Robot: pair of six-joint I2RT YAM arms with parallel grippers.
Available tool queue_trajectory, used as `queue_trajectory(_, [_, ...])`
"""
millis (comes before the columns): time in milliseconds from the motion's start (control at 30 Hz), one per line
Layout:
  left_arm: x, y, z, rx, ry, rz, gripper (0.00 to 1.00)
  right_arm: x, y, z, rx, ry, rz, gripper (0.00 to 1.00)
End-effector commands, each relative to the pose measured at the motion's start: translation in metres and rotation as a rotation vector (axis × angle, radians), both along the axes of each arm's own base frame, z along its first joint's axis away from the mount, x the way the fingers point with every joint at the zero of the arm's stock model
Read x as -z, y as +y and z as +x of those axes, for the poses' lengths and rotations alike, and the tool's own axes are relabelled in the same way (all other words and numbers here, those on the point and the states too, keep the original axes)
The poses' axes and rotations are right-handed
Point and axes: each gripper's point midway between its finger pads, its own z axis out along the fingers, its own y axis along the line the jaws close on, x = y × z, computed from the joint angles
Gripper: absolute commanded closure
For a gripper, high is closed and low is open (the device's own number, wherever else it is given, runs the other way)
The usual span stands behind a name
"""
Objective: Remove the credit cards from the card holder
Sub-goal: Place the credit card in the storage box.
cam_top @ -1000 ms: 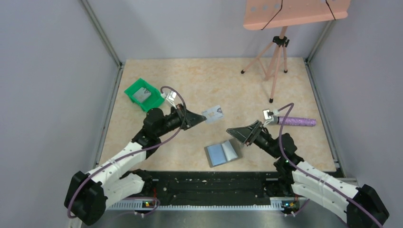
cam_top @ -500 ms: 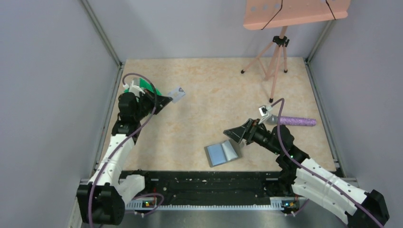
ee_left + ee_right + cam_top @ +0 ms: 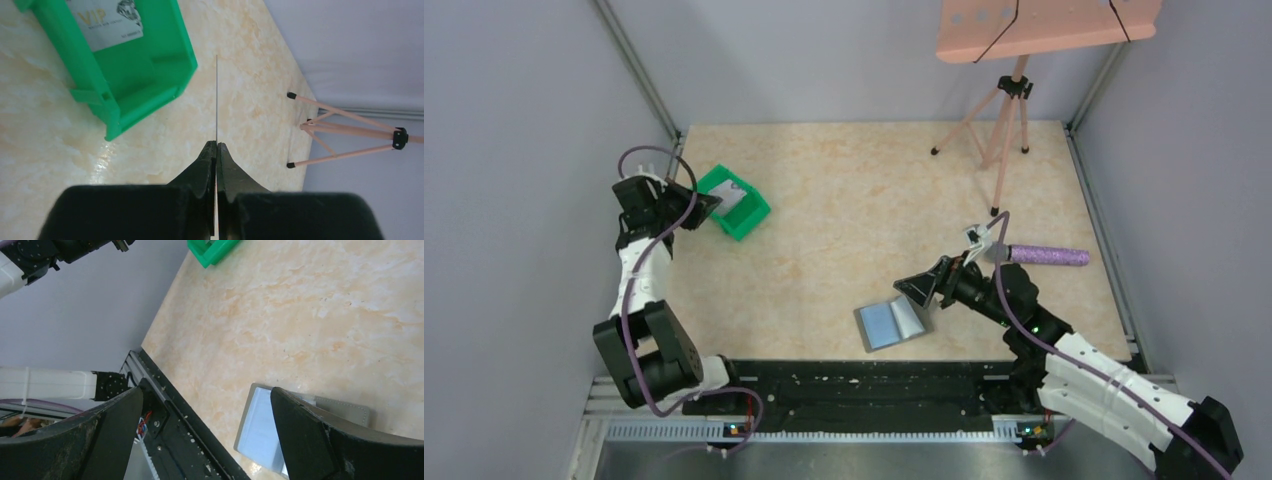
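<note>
The card holder [image 3: 892,323] lies open and flat near the table's front edge, blue-grey inside; in the right wrist view the card holder [image 3: 257,427] shows partly behind one finger. My right gripper [image 3: 919,290] hangs well above the table by the card holder's back edge, jaws wide open and empty [image 3: 206,392]. Far left, my left gripper [image 3: 709,200] is shut on a credit card [image 3: 730,200] over the green bin [image 3: 749,222]. In the left wrist view that card [image 3: 216,100] shows edge-on as a thin line sticking out of the gripper [image 3: 216,145]. Another card [image 3: 105,22], marked VIP, lies inside the bin [image 3: 135,75].
A purple cylinder [image 3: 1049,255] lies at the right, just behind my right arm. A pink tripod [image 3: 1004,130] carrying a pink board [image 3: 1044,25] stands at the back right. Grey walls close in the table on three sides.
My left arm swung from the table's middle to the far left, carrying the card over the green bin. My right gripper opened wider and edged closer to the card holder.
</note>
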Motion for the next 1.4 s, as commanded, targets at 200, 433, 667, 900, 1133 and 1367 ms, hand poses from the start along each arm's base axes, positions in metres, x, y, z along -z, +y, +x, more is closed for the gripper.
queue_trajectory(200, [0.025,0.033,0.025,0.028,0.077,-0.029,1.0,-0.022,0.001,0.017,0.021,-0.111,-0.051,0.01])
queue_trajectory(433, [0.046,0.053,0.036,-0.045,0.138,-0.026,1.0,-0.022,0.008,0.02,0.008,-0.097,-0.04,0.01])
queue_trajectory(667, [0.044,0.066,0.055,-0.076,0.136,-0.021,1.0,-0.028,0.006,0.02,0.02,-0.108,-0.032,0.01])
queue_trajectory(900, [0.051,0.078,0.069,-0.099,0.163,-0.014,1.0,-0.037,0.002,0.022,0.04,-0.129,-0.031,0.01])
queue_trajectory(1133, [0.059,0.084,0.081,-0.118,0.168,-0.021,1.0,-0.038,0.004,0.024,0.041,-0.13,-0.026,0.01])
queue_trajectory(1367, [0.073,0.091,0.085,-0.144,0.195,-0.008,1.0,-0.029,0.004,0.027,0.047,-0.117,-0.042,0.01])
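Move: Ahead and a little to the left of the left hand, which already holds the card edge-on in shut fingers, stands the green storage box: its middle is about 9 cm forward, 5 cm left and 14 cm below. The VIP card already lying in the box is roughly 9 cm forward of that hand, 6 cm left and 16 cm down. From the empty right hand the box lies some 26 cm forward, 40 cm left and 12 cm lower. Sinking towards the storage box with the card still pinched, the left hand first goes mainly down, drifting left and forward. It then levels out and slides forward and left, before sinking again, in all about 9 cm down, 8 cm left and 7 cm forward. The fingers tip some 15 degrees further down and stay shut, bringing the card's free end over the box; contact with the box can't be seen. ##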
